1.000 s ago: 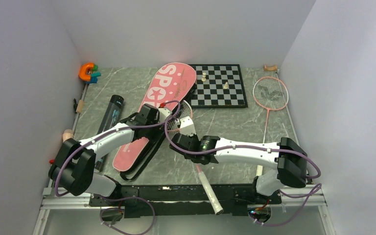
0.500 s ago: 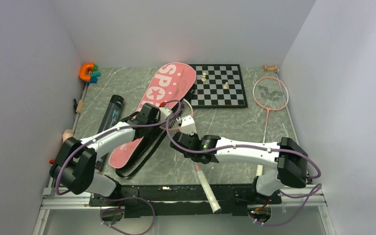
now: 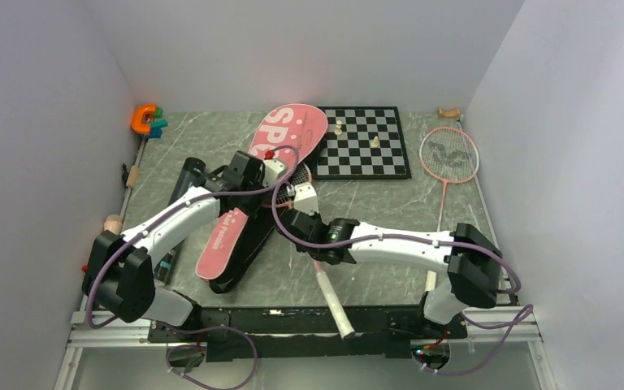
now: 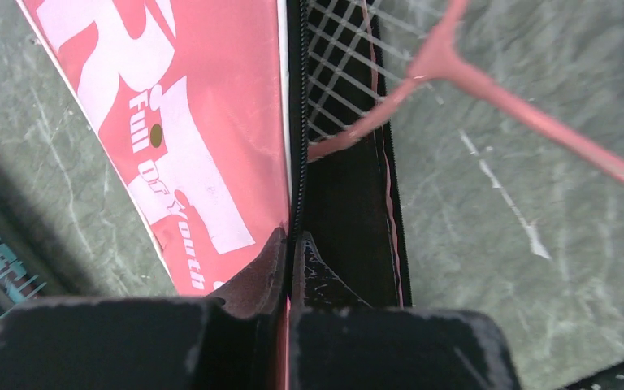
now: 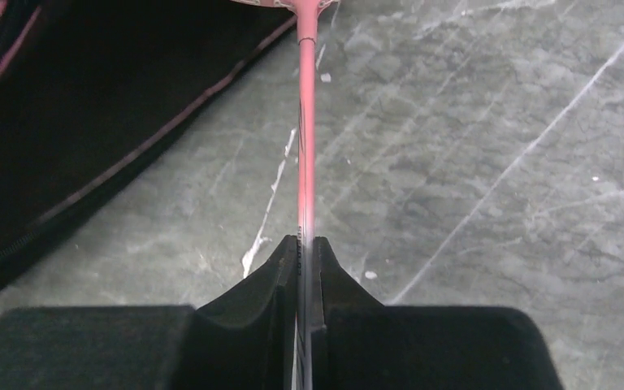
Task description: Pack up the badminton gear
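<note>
The long pink "SPORT" bag point(image 3: 272, 150) lies slanted across the table with its black inside point(image 5: 89, 106) showing. My left gripper point(image 3: 276, 185) point(image 4: 294, 244) is shut on the bag's zipper edge beside the pink flap point(image 4: 187, 122). My right gripper point(image 3: 296, 213) point(image 5: 305, 244) is shut on the pink shaft point(image 5: 306, 122) of one racket. That racket's strung head point(image 4: 341, 73) sits at the bag's opening, and its white handle point(image 3: 331, 302) points at the near edge. A second racket point(image 3: 448, 154) lies flat at the right. The black tube point(image 3: 183, 188) lies left of the bag.
A black-and-white chessboard point(image 3: 361, 142) with two pale pieces sits at the back, touching the bag's top end. An orange C-shaped toy point(image 3: 145, 119) is in the back left corner. Walls close in on the left, back and right.
My left gripper has shut on the bag's zipper edge and lifted it a little, swinging the bag's lower end. The right arm has carried the racket left and further toward the bag.
</note>
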Controlling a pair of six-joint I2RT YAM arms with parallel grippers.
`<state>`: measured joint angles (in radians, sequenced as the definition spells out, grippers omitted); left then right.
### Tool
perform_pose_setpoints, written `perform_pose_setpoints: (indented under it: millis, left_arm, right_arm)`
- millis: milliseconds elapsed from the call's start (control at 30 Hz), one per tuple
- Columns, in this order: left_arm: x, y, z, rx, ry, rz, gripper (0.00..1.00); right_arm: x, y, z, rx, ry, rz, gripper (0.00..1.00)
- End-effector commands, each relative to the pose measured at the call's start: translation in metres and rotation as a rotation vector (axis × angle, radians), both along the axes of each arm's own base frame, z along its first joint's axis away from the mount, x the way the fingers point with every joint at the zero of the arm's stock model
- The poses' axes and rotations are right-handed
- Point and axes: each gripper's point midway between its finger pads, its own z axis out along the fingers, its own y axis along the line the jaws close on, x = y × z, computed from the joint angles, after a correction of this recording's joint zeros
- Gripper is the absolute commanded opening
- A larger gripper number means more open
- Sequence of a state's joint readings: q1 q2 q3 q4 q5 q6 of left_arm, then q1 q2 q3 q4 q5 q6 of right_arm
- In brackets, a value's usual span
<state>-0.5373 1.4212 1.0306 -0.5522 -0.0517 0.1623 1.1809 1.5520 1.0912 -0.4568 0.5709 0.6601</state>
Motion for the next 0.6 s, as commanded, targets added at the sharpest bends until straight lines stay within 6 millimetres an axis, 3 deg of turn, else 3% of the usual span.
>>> perform_pose_setpoints:
  millis: [0, 233, 567]
  left_arm:
    - [-0.009, -0.036, 0.053, -0.228, -0.001, -0.104, 0.0]
    - [-0.022, -0.046, 0.074, -0.337, 0.081, -0.131, 0.0]
    - [-0.036, -0.061, 0.082, -0.445, 0.19, -0.21, 0.0]
  right_arm:
    - [0.03, 0.025, 0.024, 0.084, -0.056, -0.008, 0.0]
    - [0.073, 0.019, 0.017, 0.097, -0.064, -0.1, 0.0]
    - [0.126, 0.026, 0.022, 0.165, -0.1, -0.19, 0.0]
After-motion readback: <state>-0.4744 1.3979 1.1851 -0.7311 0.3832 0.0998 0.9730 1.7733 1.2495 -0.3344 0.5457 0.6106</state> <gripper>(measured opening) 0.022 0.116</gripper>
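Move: The racket, its shaft held in the right gripper, is bound for the bag's opening, about 18 cm ahead of that gripper, 5 cm to its left and 7 cm below. The chessboard lies about 36 cm ahead and 17 cm right of it, 11 cm down. From the left gripper, already pinching the pink flap's zipper edge, the opening is about 9 cm ahead, 8 cm right and 7 cm lower; the shuttle tube is 2 cm ahead, 21 cm left, 8 cm down. Push the racket head first under the flap into the bag: drive the right gripper forward about 10 cm, dipping slightly towards the end, turning some 10 degrees clockwise and keeping its grip on the shaft. Meanwhile lift the pinched zipper edge about 5 cm with the left gripper, drawing it right and somewhat back, and roll that wrist roughly 20 degrees, right side rising. ##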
